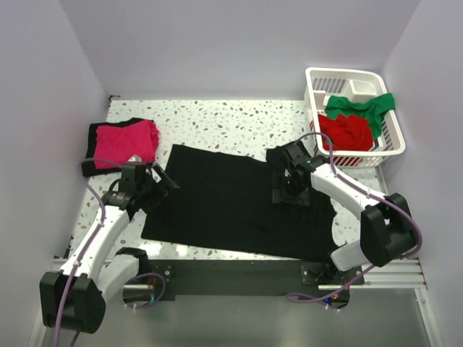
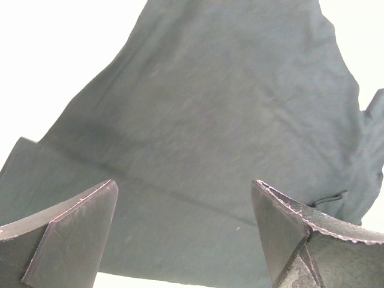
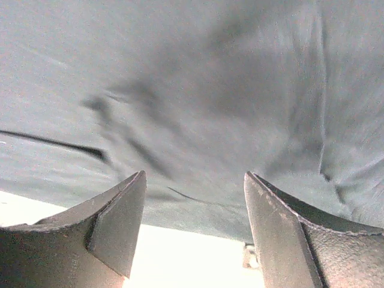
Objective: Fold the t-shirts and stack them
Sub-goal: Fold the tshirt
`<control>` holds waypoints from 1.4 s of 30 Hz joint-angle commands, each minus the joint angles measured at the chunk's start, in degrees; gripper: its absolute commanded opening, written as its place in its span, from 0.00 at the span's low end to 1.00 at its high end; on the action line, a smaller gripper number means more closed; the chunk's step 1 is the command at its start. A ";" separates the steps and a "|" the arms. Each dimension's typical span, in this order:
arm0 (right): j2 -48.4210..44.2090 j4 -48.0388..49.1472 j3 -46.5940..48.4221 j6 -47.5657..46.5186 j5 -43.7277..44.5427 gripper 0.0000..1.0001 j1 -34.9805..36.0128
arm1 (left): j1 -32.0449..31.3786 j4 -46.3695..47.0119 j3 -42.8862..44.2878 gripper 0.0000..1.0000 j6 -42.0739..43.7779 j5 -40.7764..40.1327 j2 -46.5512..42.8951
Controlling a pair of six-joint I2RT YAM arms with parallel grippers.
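A black t-shirt [image 1: 231, 206] lies spread flat across the middle of the table. My left gripper [image 1: 163, 183] hovers open over its left edge, and in the left wrist view [image 2: 186, 192] nothing but the cloth [image 2: 228, 108] shows between its fingers. My right gripper [image 1: 287, 192] stands open over the shirt's right part, near a wrinkled edge [image 3: 198, 108]; in the right wrist view [image 3: 195, 180] its jaws hold nothing. A folded magenta-pink t-shirt [image 1: 126, 142] rests on a folded black one [image 1: 92, 168] at the back left. A green t-shirt [image 1: 362, 107] and a red t-shirt [image 1: 346, 133] sit in the basket.
The white slatted basket [image 1: 318, 78] stands at the back right corner. White walls close in the speckled table [image 1: 231, 123] on three sides. A black rail [image 1: 239, 275] with both arm bases runs along the near edge.
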 commanded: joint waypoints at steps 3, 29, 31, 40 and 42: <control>1.50 2.66 6.97 -2.46 2.89 0.70 0.24 | -0.66 15.51 1.56 0.97 1.86 4.96 7.62; 12.67 14.36 -2.25 0.53 -3.96 0.70 8.76 | 7.16 9.75 -11.89 1.00 -2.28 0.49 6.34; 12.23 14.54 -2.60 1.40 -4.14 0.70 10.16 | 7.16 8.17 -12.16 1.00 -2.01 -0.03 4.76; 10.48 8.84 3.62 -0.08 -0.98 0.71 11.49 | 7.16 5.00 -6.28 1.00 -0.34 -0.91 3.09; 8.98 4.71 8.26 -0.61 1.47 0.71 11.40 | 7.16 3.42 -4.52 1.00 -0.43 -1.09 1.85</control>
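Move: The black t-shirt lies spread beneath both raised, open grippers. Its middle is about 24 cm right, 5 cm back and 6 cm below the left hand; from the right hand it is some 17 cm left, 3 cm back and 4 cm down. The pink-and-black stack is about 16 cm left and 14 cm ahead of the left hand. The laundry basket sits roughly 22 cm right and 26 cm ahead of the right hand. Both hands press onto the black t-shirt with open fingertips and drag it back and left. First they reach forward about 5 cm, the right arching up a little, and sink onto the cloth; each then pulls about 5 cm back and as far left, turning some 10 degrees counter-clockwise. ##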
